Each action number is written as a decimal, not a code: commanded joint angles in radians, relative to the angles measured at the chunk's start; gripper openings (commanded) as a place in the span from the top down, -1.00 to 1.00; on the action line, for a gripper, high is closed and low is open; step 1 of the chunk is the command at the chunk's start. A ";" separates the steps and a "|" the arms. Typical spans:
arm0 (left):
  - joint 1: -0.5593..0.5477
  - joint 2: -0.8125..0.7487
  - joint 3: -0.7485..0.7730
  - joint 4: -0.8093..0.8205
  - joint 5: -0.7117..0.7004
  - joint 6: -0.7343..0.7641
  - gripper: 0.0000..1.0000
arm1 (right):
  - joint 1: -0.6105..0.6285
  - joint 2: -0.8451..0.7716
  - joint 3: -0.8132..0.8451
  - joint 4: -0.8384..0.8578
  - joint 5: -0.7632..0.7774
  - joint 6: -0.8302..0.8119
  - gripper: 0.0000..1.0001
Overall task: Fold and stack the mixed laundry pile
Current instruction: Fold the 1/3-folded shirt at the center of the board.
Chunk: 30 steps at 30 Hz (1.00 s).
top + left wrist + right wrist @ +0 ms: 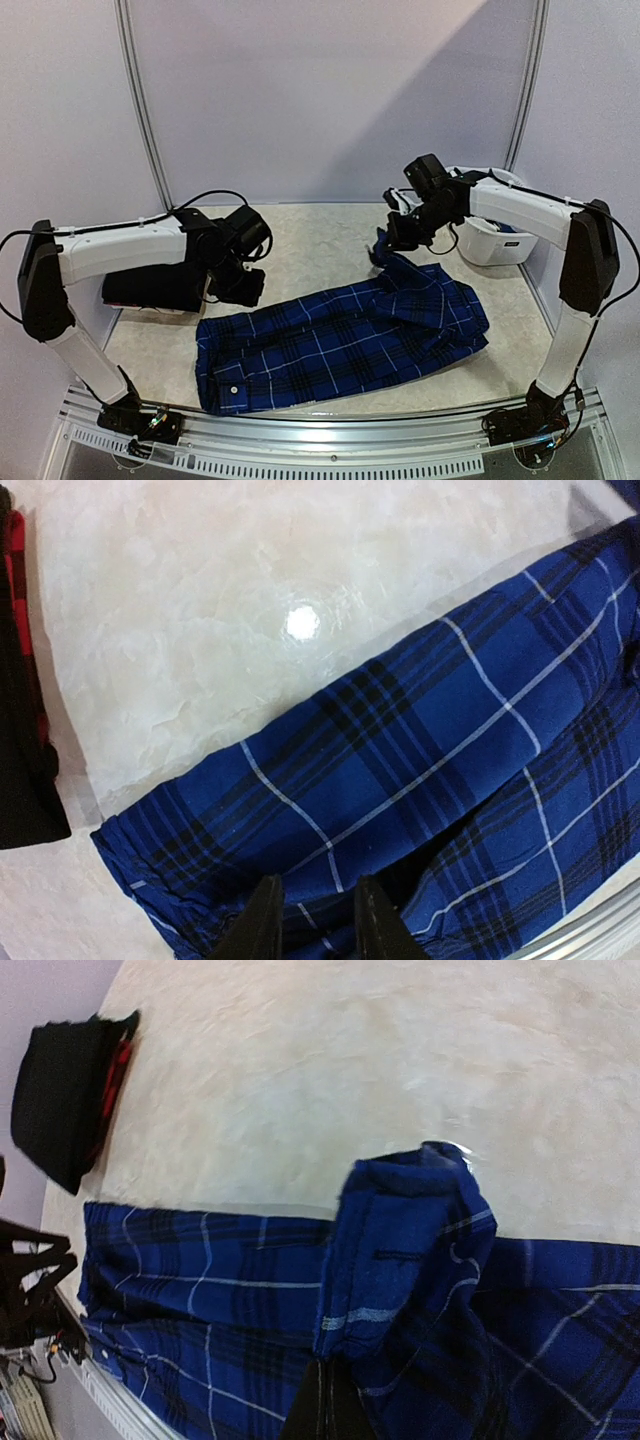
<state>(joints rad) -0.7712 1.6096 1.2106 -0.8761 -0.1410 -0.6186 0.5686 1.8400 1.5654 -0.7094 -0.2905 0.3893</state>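
The blue plaid shirt lies spread across the middle of the table. My right gripper is shut on its back edge, right of the middle, and holds that part, a strip with a buttonhole, lifted off the table. In the right wrist view the closed right gripper is pinched on the cloth. My left gripper hovers over the shirt's left end. In its wrist view the left gripper has its jaws a little apart above the flat cloth. A folded black garment with red-black plaid lies at the far left.
A white basket stands at the back right, just behind the right arm. A metal rail runs along the table's near edge. Pale walls close in the back and both sides.
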 commanded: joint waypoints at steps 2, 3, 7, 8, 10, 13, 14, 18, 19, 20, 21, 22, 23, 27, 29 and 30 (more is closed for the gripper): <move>0.019 -0.088 -0.048 0.000 -0.020 -0.026 0.50 | 0.175 -0.051 0.008 0.024 -0.067 -0.062 1.00; 0.019 -0.103 -0.063 0.002 -0.023 -0.030 0.50 | 0.208 -0.052 -0.003 0.040 -0.088 -0.072 1.00; 0.022 -0.167 -0.134 0.013 -0.021 -0.048 0.49 | 0.291 -0.036 -0.055 0.069 -0.156 -0.124 1.00; 0.023 -0.179 -0.150 0.014 -0.019 -0.055 0.49 | 0.302 -0.027 -0.065 0.066 -0.169 -0.134 1.00; 0.023 -0.206 -0.176 0.021 -0.008 -0.060 0.49 | 0.313 -0.012 -0.080 0.060 -0.199 -0.157 1.00; 0.022 -0.254 -0.219 0.094 0.059 -0.030 0.42 | 0.322 -0.011 -0.084 0.041 -0.273 -0.212 1.00; 0.021 -0.273 -0.236 0.128 0.084 -0.013 0.37 | 0.322 -0.014 -0.084 0.034 -0.295 -0.229 1.00; 0.020 -0.354 -0.298 0.282 0.219 0.090 0.04 | 0.322 -0.050 -0.082 0.008 -0.351 -0.309 1.00; 0.018 -0.374 -0.309 0.323 0.237 0.114 -0.12 | 0.322 -0.060 -0.081 0.001 -0.368 -0.319 1.00; 0.018 -0.389 -0.317 0.348 0.252 0.139 -0.25 | 0.321 -0.067 -0.079 -0.007 -0.391 -0.331 1.00; 0.019 -0.395 -0.322 0.371 0.274 0.174 -0.29 | 0.321 -0.072 -0.079 -0.014 -0.407 -0.339 1.00; 0.018 -0.395 -0.324 0.390 0.296 0.200 -0.30 | 0.320 -0.075 -0.079 -0.018 -0.414 -0.343 1.00; 0.018 -0.391 -0.327 0.407 0.317 0.223 -0.30 | 0.319 -0.076 -0.079 -0.022 -0.416 -0.343 1.00; 0.001 -0.400 -0.388 0.528 0.393 0.310 -0.36 | 0.303 -0.074 -0.079 -0.027 -0.391 -0.336 1.00; -0.024 -0.436 -0.439 0.612 0.384 0.387 -0.52 | 0.295 -0.074 -0.075 -0.028 -0.392 -0.333 1.00; -0.030 -0.453 -0.457 0.641 0.373 0.423 -0.53 | 0.292 -0.077 -0.073 -0.032 -0.390 -0.335 1.00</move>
<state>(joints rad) -0.7712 1.2106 0.8265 -0.4023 0.1879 -0.3653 0.8814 1.7954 1.4864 -0.7155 -0.6678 0.0715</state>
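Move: The right hand holds the sleeve cuff; the shirt's middle lies about 17 cm back, 13 cm to its left and 12 cm below. The shirt's buttoned end is about 29 cm back and 39 cm left, the laundry basket some 8 cm ahead and 28 cm right. From the left hand, the shirt's middle is roughly 7 cm back, 23 cm right and 6 cm down. Right keeps pinching the cuff, sweeping 18 cm back and 11 left over the shirt; left rises 5 cm, opening. ##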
